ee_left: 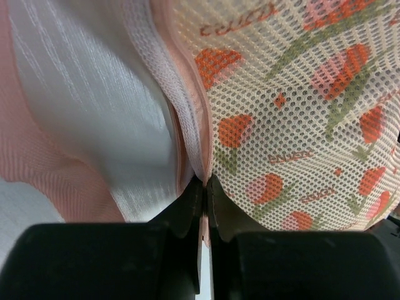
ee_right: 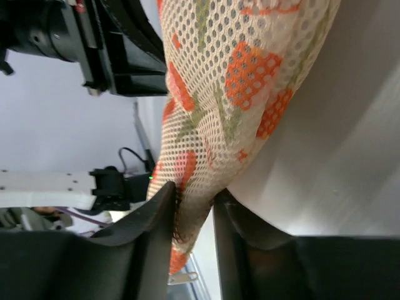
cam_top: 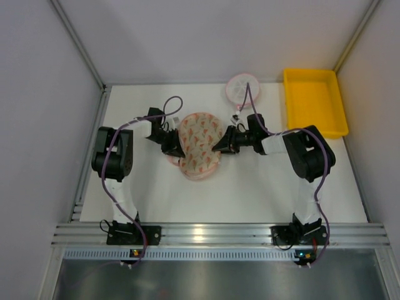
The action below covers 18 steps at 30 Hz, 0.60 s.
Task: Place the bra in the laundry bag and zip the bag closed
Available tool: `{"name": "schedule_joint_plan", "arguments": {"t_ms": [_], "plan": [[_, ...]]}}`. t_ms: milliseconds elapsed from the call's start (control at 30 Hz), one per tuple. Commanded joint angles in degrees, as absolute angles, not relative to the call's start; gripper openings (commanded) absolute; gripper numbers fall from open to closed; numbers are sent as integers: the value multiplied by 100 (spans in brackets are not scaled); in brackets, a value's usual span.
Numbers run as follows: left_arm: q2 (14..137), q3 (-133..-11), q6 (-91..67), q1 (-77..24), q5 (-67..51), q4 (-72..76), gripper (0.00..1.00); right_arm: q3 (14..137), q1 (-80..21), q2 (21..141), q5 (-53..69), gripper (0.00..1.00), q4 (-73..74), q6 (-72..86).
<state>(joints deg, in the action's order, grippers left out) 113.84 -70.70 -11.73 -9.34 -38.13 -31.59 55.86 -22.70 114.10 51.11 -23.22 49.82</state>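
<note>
The laundry bag (cam_top: pixel 200 145), cream mesh with orange-pink print, lies domed at mid-table between both arms. My left gripper (cam_top: pixel 177 149) is at its left edge. In the left wrist view that gripper (ee_left: pixel 206 187) is shut on the bag's pink zip trim, with the printed mesh (ee_left: pixel 300 112) bulging to the right. My right gripper (cam_top: pixel 219 147) is at the bag's right edge. In the right wrist view its fingers (ee_right: pixel 194 200) are closing on a fold of the mesh (ee_right: pixel 219 94), and a small metal zip pull (ee_right: pixel 182 278) hangs below. The bra is hidden.
A small round white mesh disc with a pink rim (cam_top: pixel 242 89) lies at the back, beside a yellow tray (cam_top: pixel 312 103) at the back right. White walls close in the table on three sides. The left arm (ee_right: pixel 94 44) shows across the bag in the right wrist view.
</note>
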Motion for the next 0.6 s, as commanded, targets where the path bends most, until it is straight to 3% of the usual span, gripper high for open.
{"name": "schedule_joint_plan", "arguments": {"t_ms": [0, 33, 67, 267, 300, 433, 567], "plan": [[11347, -7242, -897, -984, -3305, -3146, 9, 5572, -2320, 11487, 5642, 28, -3260, 5440], [11321, -7268, -783, -984, -3261, -3181, 15, 5572, -2320, 11505, 5660, 9, -3313, 5475], [11181, -7295, -713, -984, -3182, -3208, 26, 5572, -2320, 11522, 5651, 1, -3322, 5502], [9856, -7453, 683, -932, -2840, -3199, 50, 5721, -2294, 11461, 5432, 0, -2690, 5134], [9679, -7488, 903, -993, -2700, -3199, 59, 5748, -2294, 11444, 5397, 0, -2585, 5002], [8984, -7673, 2499, -1335, -2418, -3199, 71, 5774, -2285, 11443, 5309, 0, -2338, 4852], [8500, -7813, 3873, -2150, -2303, -3558, 72, 5809, -2268, 11496, 5274, 0, -2206, 4808]]}}
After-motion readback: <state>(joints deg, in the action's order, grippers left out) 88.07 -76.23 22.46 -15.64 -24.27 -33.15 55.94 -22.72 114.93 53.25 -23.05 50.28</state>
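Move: My left hand is at the laundry bag's left edge with the hem already between its fingers. The bag's middle lies about 5 cm ahead, 7 cm to the right and nearly level. The pink-trimmed white flap is some 3 cm left of that hand, level with it front to back. From my right hand, fingers half open around the bag's gathered right side, the bag's middle is about 5 cm left, 2 cm ahead and 3 cm lower. I close my right fingers fully and pinch the bag's right side, that hand staying within about a centimetre. My left fingers open and let go of the left hem, then the hand lifts quickly some 17 cm straight off the bag, drifting about 4 cm forward, while its wrist swings the fingertips forward by roughly 50 degrees and the gripper keeps opening wide. ##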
